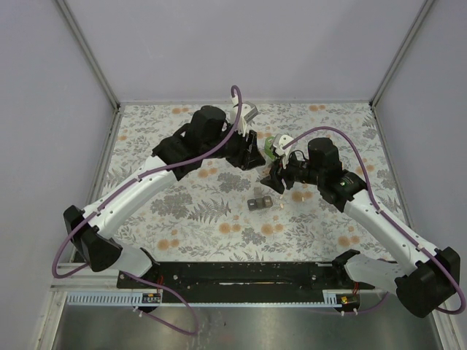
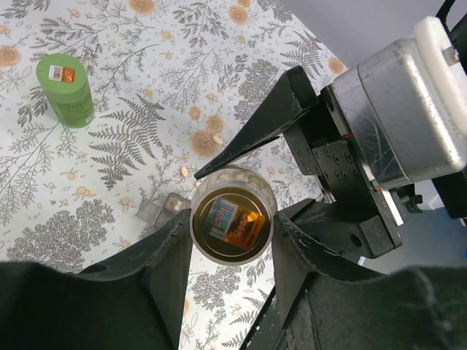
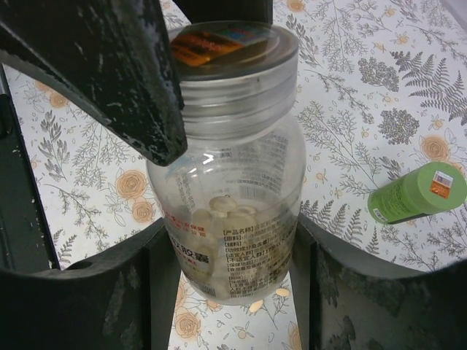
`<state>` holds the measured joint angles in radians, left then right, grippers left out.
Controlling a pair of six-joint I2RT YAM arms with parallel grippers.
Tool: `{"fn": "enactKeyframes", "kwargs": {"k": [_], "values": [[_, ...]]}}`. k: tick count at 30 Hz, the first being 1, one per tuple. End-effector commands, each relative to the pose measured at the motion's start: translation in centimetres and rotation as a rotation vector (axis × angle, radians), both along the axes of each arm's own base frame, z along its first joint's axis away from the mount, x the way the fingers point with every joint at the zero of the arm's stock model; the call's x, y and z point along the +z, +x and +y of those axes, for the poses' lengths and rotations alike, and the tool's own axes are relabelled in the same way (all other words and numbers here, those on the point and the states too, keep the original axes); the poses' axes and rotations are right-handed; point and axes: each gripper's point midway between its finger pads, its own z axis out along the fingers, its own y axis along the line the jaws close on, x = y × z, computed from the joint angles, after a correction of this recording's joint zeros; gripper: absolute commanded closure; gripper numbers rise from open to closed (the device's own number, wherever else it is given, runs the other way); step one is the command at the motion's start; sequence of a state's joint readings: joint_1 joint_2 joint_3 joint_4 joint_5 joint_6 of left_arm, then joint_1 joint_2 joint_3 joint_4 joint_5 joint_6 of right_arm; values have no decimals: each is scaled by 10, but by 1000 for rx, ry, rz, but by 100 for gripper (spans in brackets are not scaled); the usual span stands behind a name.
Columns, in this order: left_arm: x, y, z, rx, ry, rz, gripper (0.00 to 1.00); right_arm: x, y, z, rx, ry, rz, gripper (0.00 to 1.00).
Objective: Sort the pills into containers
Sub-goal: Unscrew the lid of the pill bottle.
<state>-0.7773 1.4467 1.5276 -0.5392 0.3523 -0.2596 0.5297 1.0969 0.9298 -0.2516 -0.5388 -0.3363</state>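
Observation:
A clear pill bottle (image 3: 233, 182) with pale pills inside is held upright above the table. My right gripper (image 3: 232, 240) is shut on its body, one finger on each side. Its lid (image 2: 233, 219), bearing an orange and blue sticker, sits between the fingers of my left gripper (image 2: 233, 222), which is shut on it from above. In the top view the two grippers meet at mid-table, left gripper (image 1: 252, 157) beside right gripper (image 1: 277, 175). A green bottle (image 2: 66, 87) stands apart on the table, and the green bottle (image 3: 419, 193) also shows in the right wrist view. Loose pale pills (image 2: 216, 138) lie on the cloth.
A small clear two-cell container (image 1: 259, 203) lies on the floral cloth just in front of the grippers, and the same container (image 2: 160, 208) shows below the held bottle. Two loose pills (image 3: 281, 292) lie under the bottle. Frame posts stand at the far corners.

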Motion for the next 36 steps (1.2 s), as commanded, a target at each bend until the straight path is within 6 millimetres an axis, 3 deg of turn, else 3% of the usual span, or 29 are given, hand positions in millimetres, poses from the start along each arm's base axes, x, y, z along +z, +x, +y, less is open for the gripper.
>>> {"fn": "enactKeyframes", "kwargs": {"k": [1,9,11,16,24,32,36], "values": [[19,-6,-10,17,-48,25,68,30,8,4,-13,62,-103,100],[23,-4,-6,3,-37,-38,33,28,7,5,-5,62,-97,100],[27,-3,-4,-7,-33,-74,20,28,6,5,-3,63,-97,100],[32,-1,2,-36,-2,-180,5,28,5,5,6,63,-95,100],[43,-8,22,-288,79,-500,2,27,-4,10,60,69,-76,100],[43,-52,46,-787,5,-712,1,20,-22,17,174,72,-32,100],[47,-61,47,-895,-24,-785,1,19,-30,19,221,74,-17,100]]}}
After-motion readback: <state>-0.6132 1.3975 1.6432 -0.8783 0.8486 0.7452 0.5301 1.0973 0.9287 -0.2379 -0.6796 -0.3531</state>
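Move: The pill bottle's lid is already pinched between the left fingers, right at the hand point. The clear bottle body in the right hand lies about 1 cm ahead, 4 cm right and 3 cm below the left hand. From that same left hand, the green bottle stands roughly 19 cm ahead, 7 cm right and 21 cm down; the pill box is about 2 cm ahead, 3 cm right and 24 cm down. From the right hand the lid is some 4 cm left, 1 cm back and 3 cm up. The left hand first stays at the lid and spreads its fingers from their pinch to wide open, letting go, then backs off some 5 cm to the left, also rising and drawing back about 3 cm each, while its wrist rolls back roughly 50 degrees, clockwise when looking along its fingers. The right hand keeps its grip round the bottle body throughout, rising slightly and then easing about 2 cm back and a little left, with a slight counter-clockwise turn. ##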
